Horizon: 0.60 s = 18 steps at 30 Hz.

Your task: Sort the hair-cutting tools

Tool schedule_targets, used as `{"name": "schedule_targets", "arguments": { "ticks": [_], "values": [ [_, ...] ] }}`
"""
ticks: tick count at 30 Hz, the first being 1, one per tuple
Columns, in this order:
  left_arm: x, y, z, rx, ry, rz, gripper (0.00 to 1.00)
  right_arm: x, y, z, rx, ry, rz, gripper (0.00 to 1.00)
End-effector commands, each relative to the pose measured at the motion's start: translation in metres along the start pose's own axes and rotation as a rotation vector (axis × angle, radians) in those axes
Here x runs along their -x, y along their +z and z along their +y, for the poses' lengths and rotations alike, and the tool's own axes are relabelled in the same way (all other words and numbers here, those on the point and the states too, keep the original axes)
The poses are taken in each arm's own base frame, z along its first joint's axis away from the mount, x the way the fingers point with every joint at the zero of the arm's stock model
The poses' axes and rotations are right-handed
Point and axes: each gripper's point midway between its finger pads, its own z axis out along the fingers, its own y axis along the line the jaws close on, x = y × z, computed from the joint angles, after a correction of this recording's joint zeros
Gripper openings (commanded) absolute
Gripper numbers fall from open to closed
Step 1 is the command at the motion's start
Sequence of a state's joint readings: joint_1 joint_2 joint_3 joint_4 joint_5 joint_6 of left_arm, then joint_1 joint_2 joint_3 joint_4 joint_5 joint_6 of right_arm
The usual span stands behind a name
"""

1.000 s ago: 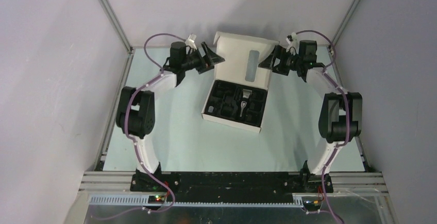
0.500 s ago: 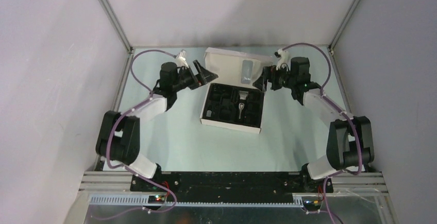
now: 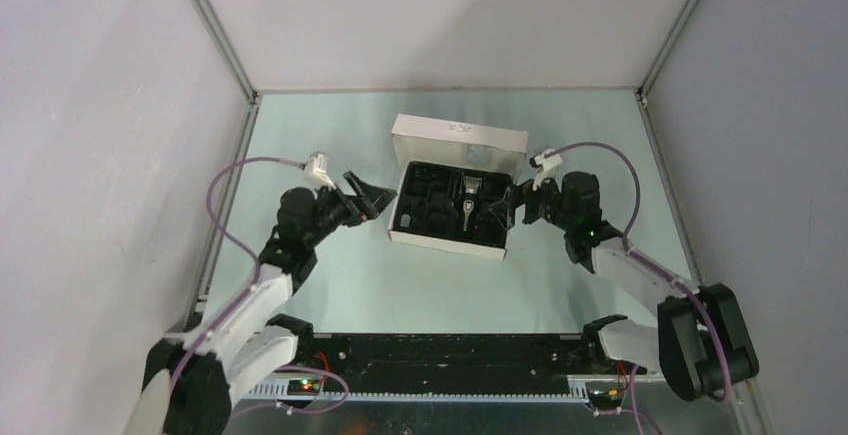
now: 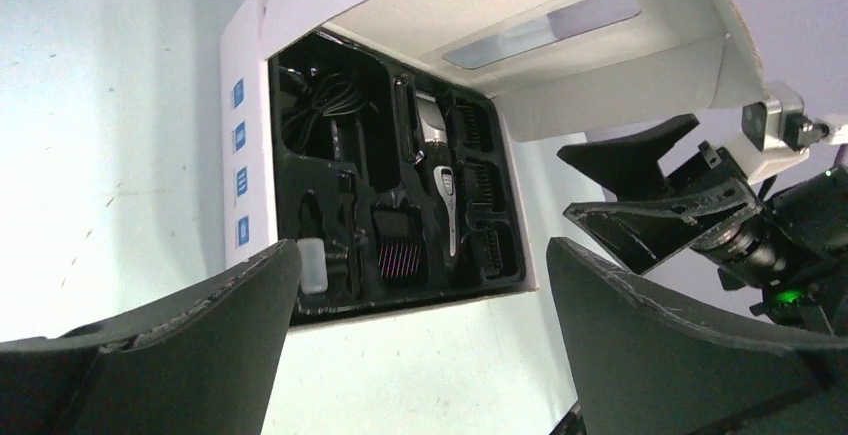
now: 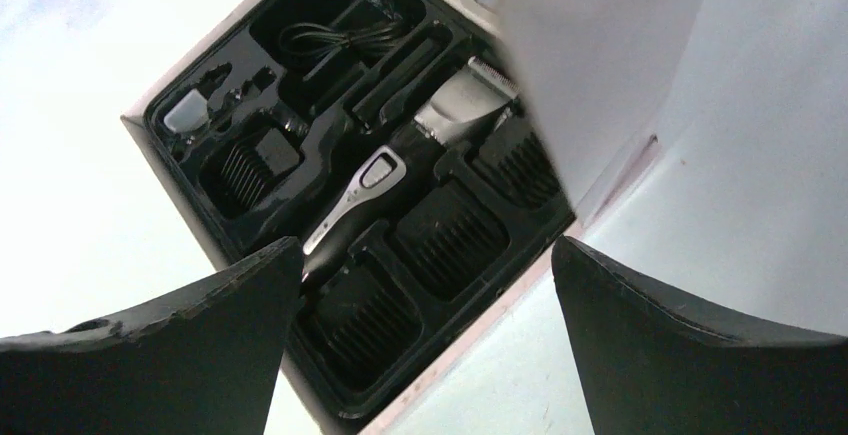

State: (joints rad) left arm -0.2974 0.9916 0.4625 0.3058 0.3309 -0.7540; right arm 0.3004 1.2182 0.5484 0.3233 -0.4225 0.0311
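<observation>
A white box (image 3: 448, 242) lies open mid-table, its lid (image 3: 458, 138) standing up at the back. Its black tray holds the hair-cutting tools: a black-and-silver clipper (image 5: 400, 170), a coiled cord (image 5: 335, 35), a thin black stick (image 5: 398, 83) and comb attachments (image 5: 450, 240). My left gripper (image 3: 368, 198) hovers open just left of the box, holding nothing. My right gripper (image 3: 503, 207) is open at the box's right edge, over the comb pockets, also holding nothing. In the left wrist view the clipper (image 4: 438, 170) and cord (image 4: 325, 110) show beyond the open left gripper (image 4: 422, 247).
A small clear bottle (image 5: 185, 110) sits in a corner pocket of the tray. Pale green table (image 3: 420, 285) surrounds the box, with grey walls on three sides. The right gripper (image 4: 650, 190) shows across the box in the left wrist view.
Both arms have drawn back from the far side. The lid, tilted back before, now stands more upright at the back. Both grippers stayed open.
</observation>
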Motion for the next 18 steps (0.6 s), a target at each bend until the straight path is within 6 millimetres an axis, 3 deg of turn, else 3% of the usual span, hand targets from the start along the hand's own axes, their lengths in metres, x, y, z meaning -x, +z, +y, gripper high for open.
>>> {"name": "schedule_targets", "arguments": {
  "ticks": [1, 4, 6, 8, 9, 12, 13, 14, 18],
  "values": [
    [0.003, -0.033, 0.009, 0.086, 0.009, -0.083, 1.0, 0.01, -0.016, 0.006, -0.064, -0.014, -0.088, 0.99],
    [-0.002, -0.053, 0.019, 0.157, -0.002, -0.098, 1.0, -0.001, -0.034, 0.011, -0.106, 0.039, -0.068, 0.99],
    [0.004, -0.068, 0.015, 0.162, -0.004, -0.145, 1.0, -0.008, -0.047, 0.014, -0.137, 0.093, -0.068, 0.99],
    [0.004, -0.072, 0.019, 0.19, -0.02, -0.155, 1.0, -0.013, -0.061, 0.012, -0.186, 0.166, -0.087, 0.99],
    [0.005, -0.072, 0.02, 0.197, -0.025, -0.156, 1.0, -0.019, -0.066, 0.006, -0.229, 0.196, -0.09, 0.99],
    [0.004, -0.066, 0.029, 0.253, -0.061, -0.137, 1.0, -0.013, -0.085, -0.001, -0.31, 0.327, -0.159, 0.99],
    [0.004, -0.064, 0.031, 0.266, -0.067, -0.131, 1.0, -0.008, -0.093, -0.01, -0.371, 0.362, -0.189, 0.99],
    [0.006, -0.059, 0.037, 0.3, -0.081, -0.123, 1.0, -0.016, -0.1, -0.023, -0.451, 0.441, -0.186, 0.99],
    [0.023, -0.039, 0.054, 0.386, -0.127, -0.126, 0.99, -0.007, -0.109, -0.049, -0.526, 0.55, -0.205, 0.99]
  ]
}}
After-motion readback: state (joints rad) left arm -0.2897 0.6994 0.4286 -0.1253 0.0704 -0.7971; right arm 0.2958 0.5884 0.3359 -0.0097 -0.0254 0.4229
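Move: The open box lies about 7 cm ahead of the left gripper, 16 cm to its right and 14 cm below; its half-raised lid stands some 13 cm beyond the box's middle. From the right gripper the box is roughly 4 cm ahead, 14 cm to the left and 10 cm lower, with the hair clipper in its tray about 4 cm ahead and 10 cm left, the lid some 17 cm ahead and 13 cm left. Swing the right gripper away from the box, first back about 6 cm, then increasingly out to the right some 7 cm, turning it clockwise about 30 degrees. Draw the left gripper back and left, clear of the box's left side, then let it dip about 5 cm at the end with a slight counter-clockwise turn. Keep both grippers wide open and empty. ##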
